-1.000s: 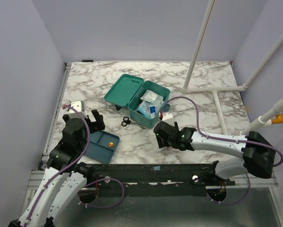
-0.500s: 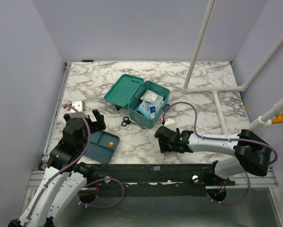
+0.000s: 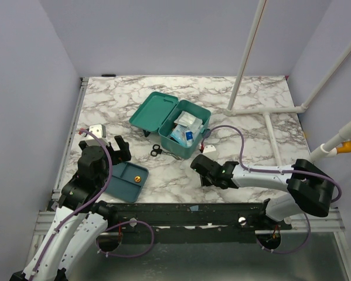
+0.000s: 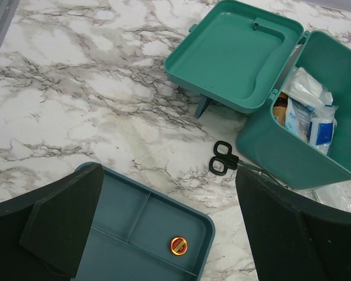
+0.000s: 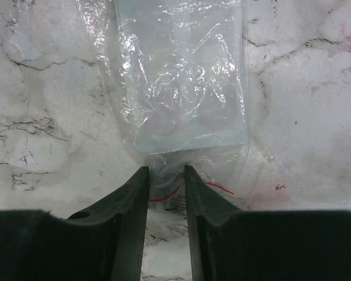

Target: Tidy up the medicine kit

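The medicine kit [image 3: 194, 142] stands open at mid-table, lid [image 3: 153, 111] laid back to the left, packets and bandages inside; the left wrist view shows it too [image 4: 292, 158]. A clear plastic bag [image 5: 181, 88] lies flat on the marble in front of it. My right gripper [image 3: 200, 165] is low on the table, and its jaws [image 5: 166, 171] have narrowed onto the bag's bunched near edge, which fills the gap between the tips. My left gripper [image 3: 112, 146] hangs wide open [image 4: 166, 187] over the tray's far corner, holding nothing.
A dark teal compartment tray [image 3: 121, 175] lies at the near left with a small red-and-gold tin [image 4: 178, 245] in it. Black scissors [image 3: 156, 151] rest left of the kit's front. The small white piece by the kit is my right wrist camera's housing. White pipes [image 3: 269, 111] cross the right side.
My right gripper has dropped to the table near the kit's front, and its jaws have closed from wide to narrow around the bag's edge. The left arm has stayed still.
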Tool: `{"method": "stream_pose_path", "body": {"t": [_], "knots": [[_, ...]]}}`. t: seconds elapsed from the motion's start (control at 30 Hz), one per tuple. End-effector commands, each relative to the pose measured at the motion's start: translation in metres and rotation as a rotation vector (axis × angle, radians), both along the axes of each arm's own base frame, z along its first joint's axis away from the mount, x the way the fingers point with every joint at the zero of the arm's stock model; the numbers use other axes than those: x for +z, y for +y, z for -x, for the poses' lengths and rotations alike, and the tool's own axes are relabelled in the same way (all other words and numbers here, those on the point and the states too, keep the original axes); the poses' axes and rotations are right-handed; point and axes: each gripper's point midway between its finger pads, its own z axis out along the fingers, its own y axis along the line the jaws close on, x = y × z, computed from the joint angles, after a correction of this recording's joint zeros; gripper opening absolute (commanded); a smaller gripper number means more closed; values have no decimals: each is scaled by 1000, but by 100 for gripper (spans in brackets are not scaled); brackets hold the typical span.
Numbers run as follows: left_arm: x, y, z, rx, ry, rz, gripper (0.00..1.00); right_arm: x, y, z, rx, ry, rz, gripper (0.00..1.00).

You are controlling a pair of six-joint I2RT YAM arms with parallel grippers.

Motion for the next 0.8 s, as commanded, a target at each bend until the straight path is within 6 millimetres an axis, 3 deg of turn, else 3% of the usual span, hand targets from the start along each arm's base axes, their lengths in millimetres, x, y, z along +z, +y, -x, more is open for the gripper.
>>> {"method": "stream_pose_path", "body": {"t": [0.0, 0.17, 0.47, 0.77], "knots": [[4, -3, -1, -21, -20, 1, 99, -28, -10, 20, 18, 111, 53, 26], [5, -3, -1, -18, -25, 0, 98, -21, -9, 18, 38, 101, 59, 1], [7, 2, -1, 8, -26, -5, 99, 21, 7, 14, 125, 65, -9, 1], [11, 46, 3, 293, -48, 22, 99, 58, 31, 32, 316, 47, -90, 1]]}}
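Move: The right hand's half-closed fingers are at the near edge of the clear bandage bag, whose middle lies about 5 cm ahead and 2 cm left at table height. The green medicine box stands some 21 cm ahead and 7 cm left; the scissors lie roughly 12 cm ahead and 15 cm left. From the left hand the bag is about 28 cm right, 3 cm back and 22 cm below. The right fingers shut on the bag's near edge, then lift it about 4 cm, drifting back and left. ##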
